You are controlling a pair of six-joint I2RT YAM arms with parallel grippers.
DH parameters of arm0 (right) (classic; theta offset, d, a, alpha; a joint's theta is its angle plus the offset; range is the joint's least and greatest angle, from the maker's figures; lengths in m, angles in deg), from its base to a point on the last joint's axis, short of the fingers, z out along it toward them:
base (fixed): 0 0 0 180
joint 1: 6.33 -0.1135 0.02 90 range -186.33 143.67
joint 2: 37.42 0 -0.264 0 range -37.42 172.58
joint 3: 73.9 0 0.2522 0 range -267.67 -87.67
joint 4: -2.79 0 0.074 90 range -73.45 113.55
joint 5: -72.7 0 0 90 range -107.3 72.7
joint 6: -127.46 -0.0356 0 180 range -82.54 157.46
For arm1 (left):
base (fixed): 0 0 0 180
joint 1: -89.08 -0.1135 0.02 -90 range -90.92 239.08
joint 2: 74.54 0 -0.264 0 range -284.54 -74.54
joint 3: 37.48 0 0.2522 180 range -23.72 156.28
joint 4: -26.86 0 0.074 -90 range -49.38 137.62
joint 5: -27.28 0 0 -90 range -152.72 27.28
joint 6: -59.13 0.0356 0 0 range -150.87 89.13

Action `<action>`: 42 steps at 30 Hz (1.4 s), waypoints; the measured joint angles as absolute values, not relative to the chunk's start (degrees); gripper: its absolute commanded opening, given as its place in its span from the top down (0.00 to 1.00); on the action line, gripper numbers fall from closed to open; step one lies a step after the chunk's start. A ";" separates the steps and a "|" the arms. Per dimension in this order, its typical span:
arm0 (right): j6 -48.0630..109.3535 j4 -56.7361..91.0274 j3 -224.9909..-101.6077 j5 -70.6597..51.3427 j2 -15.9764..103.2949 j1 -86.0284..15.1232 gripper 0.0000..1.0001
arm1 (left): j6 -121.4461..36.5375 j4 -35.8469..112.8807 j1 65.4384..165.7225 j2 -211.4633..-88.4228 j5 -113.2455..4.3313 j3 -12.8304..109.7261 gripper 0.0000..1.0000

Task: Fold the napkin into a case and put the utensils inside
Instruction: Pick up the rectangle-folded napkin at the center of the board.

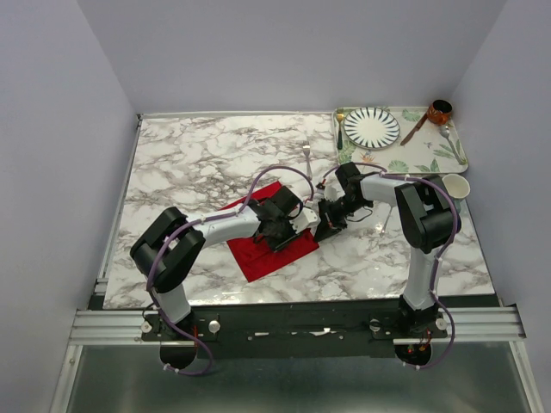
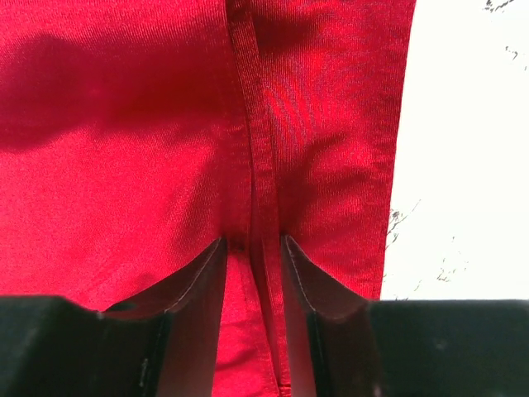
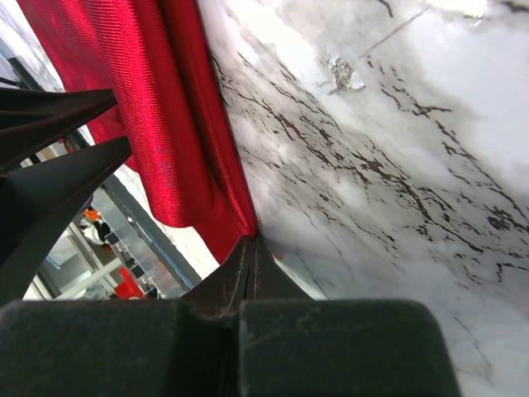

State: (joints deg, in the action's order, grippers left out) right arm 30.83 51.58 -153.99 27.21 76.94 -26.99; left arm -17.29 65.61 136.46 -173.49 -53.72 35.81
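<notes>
The red napkin [image 1: 258, 249] lies folded on the marble table, slanting from upper left to lower right. My left gripper [image 1: 287, 225] hovers low over its right part. In the left wrist view its fingers [image 2: 252, 244] stand apart on either side of a hem running down the cloth [image 2: 124, 124], gripping nothing. My right gripper [image 1: 324, 221] is at the napkin's right edge. In the right wrist view its jaws [image 3: 252, 240] are shut, pinching the edge of the cloth [image 3: 165, 124]. A silver fork [image 1: 306, 153] lies on the table beyond both grippers.
A patterned tray [image 1: 452, 155] at the back right holds a striped plate [image 1: 372, 127], a gold spoon [image 1: 340, 125], a wooden utensil [image 1: 415, 129] and a brown cup [image 1: 440, 110]. A white cup [image 1: 456, 186] stands beside my right arm.
</notes>
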 measured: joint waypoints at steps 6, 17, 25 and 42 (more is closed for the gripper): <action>30.83 51.58 -153.99 27.23 76.97 -26.99 0.99 | -16.94 65.61 136.46 -173.47 -54.18 35.83 0.64; 30.80 51.58 -153.99 27.26 76.99 -26.99 0.99 | -15.61 66.66 136.43 -173.41 -55.12 36.48 0.63; 30.80 51.55 -153.99 27.32 77.01 -26.99 0.99 | -14.67 66.95 136.02 -173.41 -55.21 36.64 0.76; 30.74 51.58 -153.99 27.34 77.05 -26.99 0.99 | -14.58 71.49 135.98 -172.12 -52.37 39.35 0.99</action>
State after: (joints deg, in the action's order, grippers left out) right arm 30.74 51.58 -153.99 27.34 77.05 -26.99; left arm -14.58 71.49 135.98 -172.12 -52.37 39.35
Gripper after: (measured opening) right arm 0.012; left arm 0.048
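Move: The napkin's hemmed inner edge lies right between the left fingertips, within about 1 cm below them, and some 10 cm left and 2 cm nearer the base of the right hand. From the left hand, the napkin corner in the right fingers is about 10 cm right and 2 cm ahead, its near corner roughly 9 cm back and 8 left, and the fork some 23 cm ahead and 7 right. Left fingers close on the napkin's hem and rise about 2 cm; the right hand keeps pinning the corner. ##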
